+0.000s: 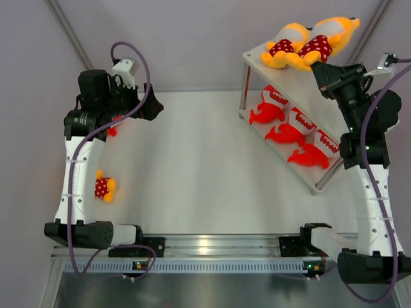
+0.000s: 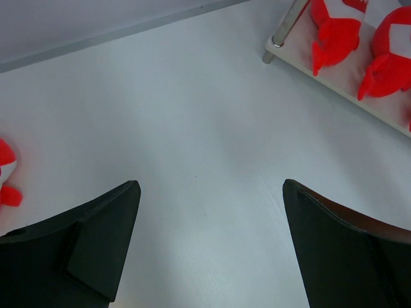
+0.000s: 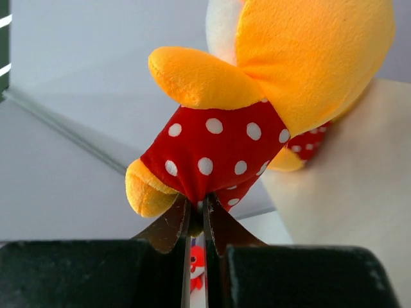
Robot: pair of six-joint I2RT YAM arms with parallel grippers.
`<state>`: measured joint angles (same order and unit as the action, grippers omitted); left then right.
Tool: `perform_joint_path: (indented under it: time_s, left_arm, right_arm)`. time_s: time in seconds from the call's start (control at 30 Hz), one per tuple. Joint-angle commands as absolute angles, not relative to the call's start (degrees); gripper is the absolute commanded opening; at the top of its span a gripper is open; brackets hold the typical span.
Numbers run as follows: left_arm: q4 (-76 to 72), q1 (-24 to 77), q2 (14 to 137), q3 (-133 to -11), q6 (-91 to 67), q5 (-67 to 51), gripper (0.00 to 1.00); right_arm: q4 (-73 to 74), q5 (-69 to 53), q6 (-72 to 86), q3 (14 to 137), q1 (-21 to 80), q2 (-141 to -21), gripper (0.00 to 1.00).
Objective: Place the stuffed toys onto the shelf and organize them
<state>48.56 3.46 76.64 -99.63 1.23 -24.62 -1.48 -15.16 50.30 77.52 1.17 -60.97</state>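
The pale two-tier shelf [image 1: 257, 59] stands at the right. One yellow-orange figure lies on its top board, on the left; the other [image 1: 331, 35], on the right, is in the air above it. My right gripper [image 1: 323, 69] is shut on the right figure's red dotted shorts [image 3: 218, 151], pinching the cloth between the fingertips [image 3: 197, 202]. Three red sharks [image 1: 289, 131] lie in a row on the lower board. My left gripper [image 1: 153, 102] is open and empty above the table [image 2: 212, 186]. A red shark [image 1: 112, 131] peeks out under the left arm. Another yellow-orange figure [image 1: 104, 188] lies beside that arm.
The shelf's grey metal leg [image 2: 286, 25] and lower board edge [image 2: 334, 80] show at the top right of the left wrist view, with two sharks [image 2: 337, 32] on the board. The loose shark [image 2: 5, 173] is at that view's left edge.
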Motion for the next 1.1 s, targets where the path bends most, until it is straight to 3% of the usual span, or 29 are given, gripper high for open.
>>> perform_joint_path:
  time_s: [0.0,0.53,0.73,0.77,1.07]
  left_arm:
    - [48.87,3.25,75.67,-98.09,3.34,-21.10,0.98]
    - [48.87,3.25,75.59,-97.47,3.69,-21.18,0.98]
    - [48.87,3.25,75.94,-97.73,3.34,-21.71,0.98]
    - [48.87,3.25,76.02,-97.91,3.25,-21.80,0.98]
    - [48.87,3.25,76.11,-97.73,3.25,-22.41,0.98]
  right_arm:
    - [-9.40,-19.33,64.14,70.33,-6.66,-63.01,0.00]
    - [-7.91,-23.11,63.90,72.60,-9.67,-70.49,0.00]
    - [-1.77,-22.59,60.91,73.30,-9.67,-68.91,0.28]
    - [-1.24,-22.24,60.65,73.13,-9.75,-68.38,0.39]
    - [7.02,-19.17,57.92,73.04,-9.75,-61.97,0.62]
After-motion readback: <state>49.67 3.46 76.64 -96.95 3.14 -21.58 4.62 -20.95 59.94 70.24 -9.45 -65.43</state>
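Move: The right hand holds a yellow toy by its foot. Its resting spot on the shelf's top board lies about 14 cm ahead, 8 cm right and 12 cm below. The first yellow toy sits some 19 cm ahead of the hand, 4 cm left and 9 cm below; the middle red shark, on the lower board, is roughly 9 cm ahead, 4 cm right and 40 cm below. From the left hand the spot is about 14 cm ahead, 56 cm right, nearly level. Down, forward and to the right, the right hand quickly lowers the pinched yellow toy about 11 cm onto the top board beside the first yellow toy, fingers tipping down nearly 20 degrees. It hovers there, then opens a bit over halfway, lets go of the foot and backs off some 3 cm. The open, empty left hand sinks slightly. ##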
